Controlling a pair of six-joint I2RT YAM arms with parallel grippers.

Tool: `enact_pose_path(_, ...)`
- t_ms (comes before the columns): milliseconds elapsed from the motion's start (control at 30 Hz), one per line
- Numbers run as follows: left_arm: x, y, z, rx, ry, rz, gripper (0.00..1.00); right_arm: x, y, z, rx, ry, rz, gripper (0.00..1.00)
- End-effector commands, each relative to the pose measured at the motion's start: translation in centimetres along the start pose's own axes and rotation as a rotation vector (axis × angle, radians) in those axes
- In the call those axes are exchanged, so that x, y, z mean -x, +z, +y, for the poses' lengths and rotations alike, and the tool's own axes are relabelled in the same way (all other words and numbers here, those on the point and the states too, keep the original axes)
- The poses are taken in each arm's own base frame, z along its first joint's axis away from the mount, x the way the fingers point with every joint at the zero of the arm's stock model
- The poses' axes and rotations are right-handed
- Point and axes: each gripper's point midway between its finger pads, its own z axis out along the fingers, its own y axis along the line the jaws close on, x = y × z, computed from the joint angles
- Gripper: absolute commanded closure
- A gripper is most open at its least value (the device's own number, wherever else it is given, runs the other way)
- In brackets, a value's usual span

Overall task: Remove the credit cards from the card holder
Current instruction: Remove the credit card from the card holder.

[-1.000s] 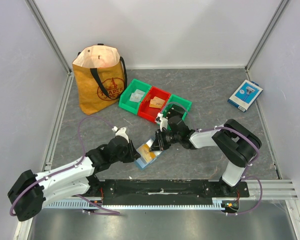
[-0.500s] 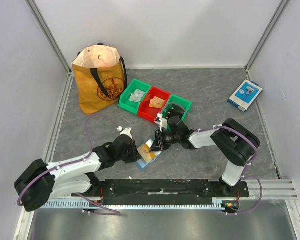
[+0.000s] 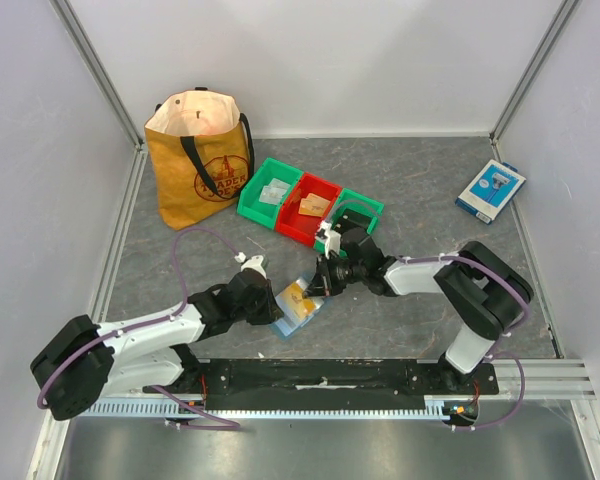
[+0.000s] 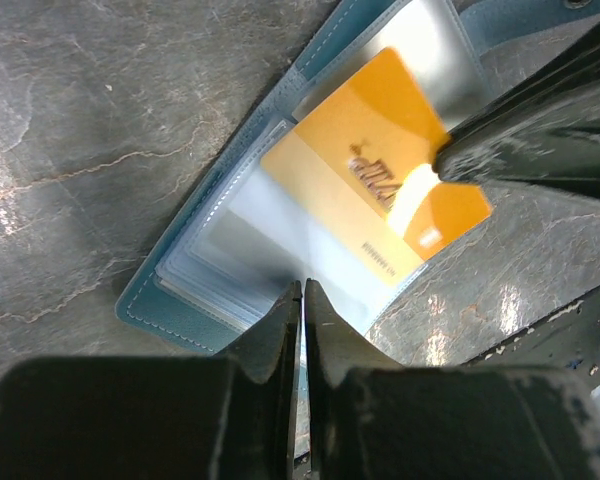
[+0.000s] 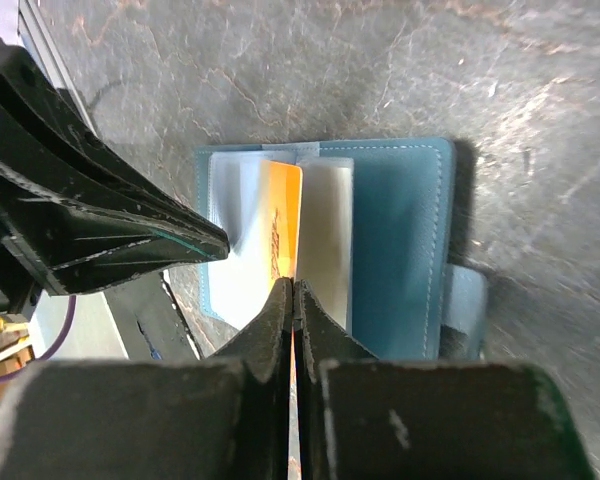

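Observation:
The dusty-blue card holder (image 3: 292, 316) lies open on the grey table between both arms. Its clear sleeves (image 4: 270, 240) fan out in the left wrist view. My left gripper (image 4: 302, 292) is shut on the near edge of a sleeve, pinning the card holder (image 4: 170, 295). An orange credit card (image 4: 370, 185) sticks partly out of a sleeve. My right gripper (image 5: 293, 290) is shut on that card (image 5: 283, 235) at its edge, over the card holder (image 5: 400, 230). From above, the left gripper (image 3: 273, 312) and right gripper (image 3: 318, 287) are both at the card holder. Other cards are hidden.
Three small bins stand behind the card holder: green (image 3: 268, 192), red (image 3: 308, 208) and green (image 3: 358, 212), some with cards inside. A mustard tote bag (image 3: 202, 160) stands at the back left. A blue-and-white box (image 3: 490, 190) lies at the right.
My right gripper has closed on the orange card. My left gripper has narrowed onto the card holder's sleeve edge.

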Motion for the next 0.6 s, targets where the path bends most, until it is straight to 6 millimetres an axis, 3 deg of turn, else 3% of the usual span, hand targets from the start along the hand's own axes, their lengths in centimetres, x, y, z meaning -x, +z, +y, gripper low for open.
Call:
enact_pose_path(0, -1.8, 0.0, 3.0, 0.112, 0.007, 0.057, 0.9, 2.2, -1.9, -1.1, -0.087, -0.046, -0.092, 1.0)
enact_pose_path(200, -1.1, -0.2, 2.4, 0.094, 0.001, 0.031, 0.84, 3.6, -4.0, -0.8, -0.123, -0.058, -0.174, 1.0)
enact_pose_path(367, 1.1, -0.8, -0.2, -0.021, -0.021, -0.065, 0.59, 4.9, -5.5, 1.0, -0.084, -0.02, -0.292, 1.0)
enact_pose_path(567, 5.2, -3.6, -4.5, -0.225, -0.034, -0.253, 0.27, 6.6, -7.8, 3.7, 0.012, 0.058, -0.458, 1.0)
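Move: My shut right fingers already grip the orange credit card by its edge; its middle is about 3 cm left, 1 cm back and slightly below. The card holder's middle is some 3 cm back, 3 cm left and 2 cm below. The red tray is about 20 cm ahead and 1 cm right, the right-hand green tray 15 cm ahead and 9 cm right. From my left hand, resting on the holder, its middle is 3 cm ahead and 4 cm right, the card 4 cm ahead and 4 cm right. I keep my right-hand pinch on the orange card and draw it out of its pocket, up about 5 cm and 4 cm to the right, going a little forward at first, while that wrist swings some 15 degrees clockwise. My left fingertips stay on the holder for the first half, then spread wide and lift off about 3 cm. ##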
